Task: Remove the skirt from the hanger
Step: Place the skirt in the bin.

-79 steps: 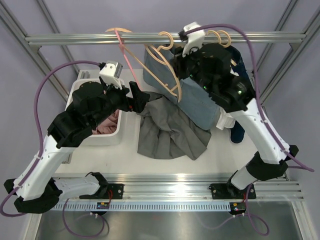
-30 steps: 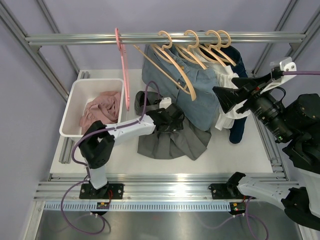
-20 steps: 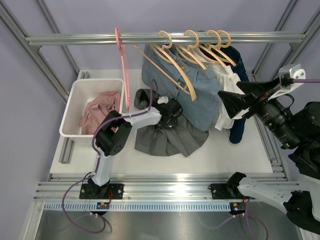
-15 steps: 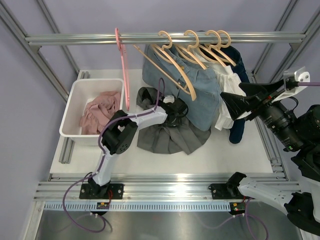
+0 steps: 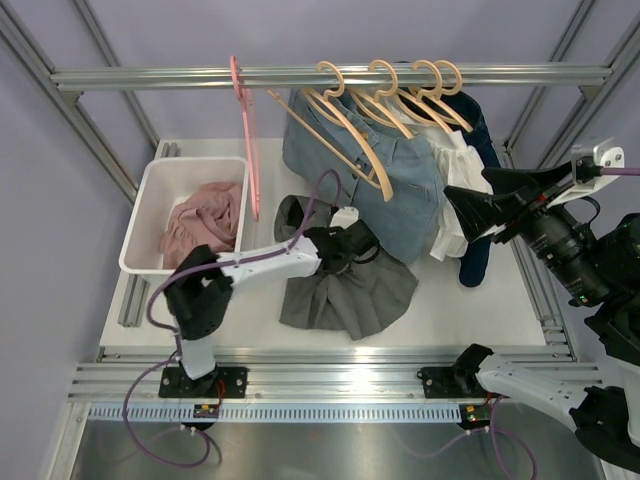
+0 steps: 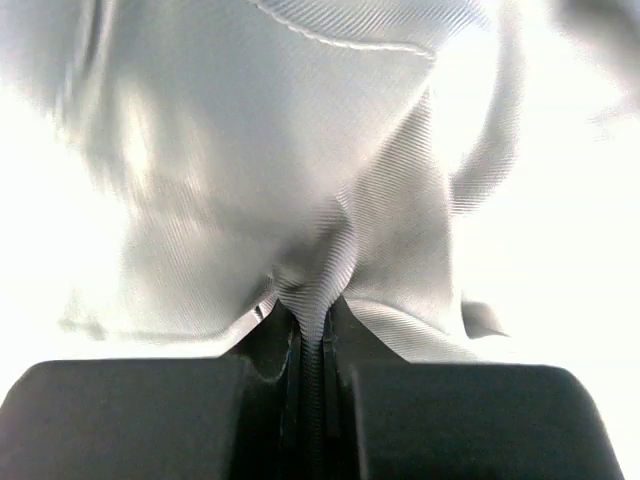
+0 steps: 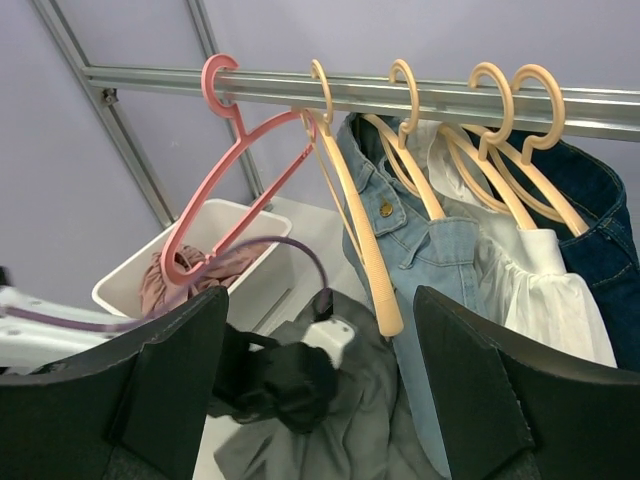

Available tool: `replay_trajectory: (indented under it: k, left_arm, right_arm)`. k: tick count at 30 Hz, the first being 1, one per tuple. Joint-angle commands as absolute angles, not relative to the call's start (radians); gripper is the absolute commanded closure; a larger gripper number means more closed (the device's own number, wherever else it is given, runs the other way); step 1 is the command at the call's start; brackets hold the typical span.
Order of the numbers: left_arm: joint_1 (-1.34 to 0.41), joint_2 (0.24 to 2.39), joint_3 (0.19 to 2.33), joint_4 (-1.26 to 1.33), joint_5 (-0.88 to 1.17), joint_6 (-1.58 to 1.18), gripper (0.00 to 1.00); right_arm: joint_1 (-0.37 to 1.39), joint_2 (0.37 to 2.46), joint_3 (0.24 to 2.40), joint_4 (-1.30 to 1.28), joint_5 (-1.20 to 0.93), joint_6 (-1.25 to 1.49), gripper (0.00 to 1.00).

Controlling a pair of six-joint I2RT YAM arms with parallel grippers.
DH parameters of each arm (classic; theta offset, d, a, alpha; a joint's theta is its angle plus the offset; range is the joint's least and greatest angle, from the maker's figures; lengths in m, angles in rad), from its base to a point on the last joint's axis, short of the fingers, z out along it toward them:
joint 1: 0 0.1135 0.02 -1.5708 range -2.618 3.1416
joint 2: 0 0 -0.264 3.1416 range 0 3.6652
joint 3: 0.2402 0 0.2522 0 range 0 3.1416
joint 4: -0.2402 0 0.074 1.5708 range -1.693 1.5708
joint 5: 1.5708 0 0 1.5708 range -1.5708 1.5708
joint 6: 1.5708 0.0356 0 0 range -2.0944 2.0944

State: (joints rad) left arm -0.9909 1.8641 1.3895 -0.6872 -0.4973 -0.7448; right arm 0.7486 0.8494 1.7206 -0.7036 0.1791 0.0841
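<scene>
The grey skirt (image 5: 350,292) lies crumpled on the white table, off any hanger. My left gripper (image 5: 352,246) rests on its upper edge, shut on a fold of the cloth. In the left wrist view the gripper (image 6: 312,340) has grey fabric (image 6: 330,200) pinched between closed jaws. An empty wooden hanger (image 5: 345,135) and an empty pink hanger (image 5: 243,120) hang on the rail (image 5: 200,77). My right gripper (image 5: 458,207) is raised at the right, open and holding nothing. From the right wrist, that gripper (image 7: 320,330) looks across at the rail and the hangers, with the skirt (image 7: 385,420) low in view.
A white bin (image 5: 190,163) with pink cloth (image 5: 200,220) stands at the left. A denim jacket (image 5: 400,190), a white blouse (image 5: 455,170) and dark jeans (image 5: 478,260) hang on more wooden hangers at the right. Frame posts stand at the corners.
My left gripper has gone from open to shut on the skirt. The skirt has been tugged and spread a little toward the near edge. The right arm has moved out to the right.
</scene>
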Motion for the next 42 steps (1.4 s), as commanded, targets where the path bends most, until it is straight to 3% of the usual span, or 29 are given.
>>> replay_trajectory:
  k: [1,7,12,18,29,34,42]
  left_arm:
    - [-1.075,1.545,1.427,-0.744,-0.595,-0.700,1.00]
    - [-1.138,1.229,1.571,-0.736,-0.555,-0.560,1.00]
    - [-1.138,1.172,1.852,-0.801,-0.488,-0.431,1.00]
    - [-1.138,1.132,2.011,-0.786,-0.784,-0.185,1.00]
    - [-1.138,0.890,1.818,-0.165,-0.752,0.279,1.00]
    - [-1.138,0.857,1.818,-0.237,-0.696,0.287,1.00]
    - [-1.138,0.701,1.602,-0.097,-0.888,0.326,1.00]
  right_arm:
    - [0.747,0.874,1.747,-0.719,0.238,0.095,0.16]
    - [0.747,0.908,1.744,-0.706,0.250,0.104,0.16]
    - [0.747,0.949,1.799,-0.704,0.242,0.106,0.15]
    - [0.747,0.974,1.802,-0.677,0.221,0.112,0.15]
    - [0.747,1.017,1.827,-0.686,0.206,0.112,0.15]
    - [0.747,1.028,1.829,-0.689,0.206,0.115,0.15]
    - [0.747,1.037,1.827,-0.687,0.183,0.127,0.15]
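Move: My left hand already pinches the grey skirt, which still lies mostly on the table below the rail. The white bin it is meant for stands about 35 cm to the left and 4 cm farther out, with its middle about level with the fingers. The empty pink hanger hangs roughly 20 cm left, 15 cm ahead and 15 cm up; the denim garment is some 5 cm right, 10 cm ahead and 12 cm above. From my right hand the bin lies around 46 cm left, 14 cm ahead and 46 cm below. Keeping its pinch on the grey skirt, my left hand whips it up off the table, over 50 cm in all and drawing some 10 cm back. As the climb slows it swings nearly 30 cm left to the bin's side, fingers tipping up by about 75 degrees from pointing down-forward. My open, empty right hand eases about 6 cm forward and left. ##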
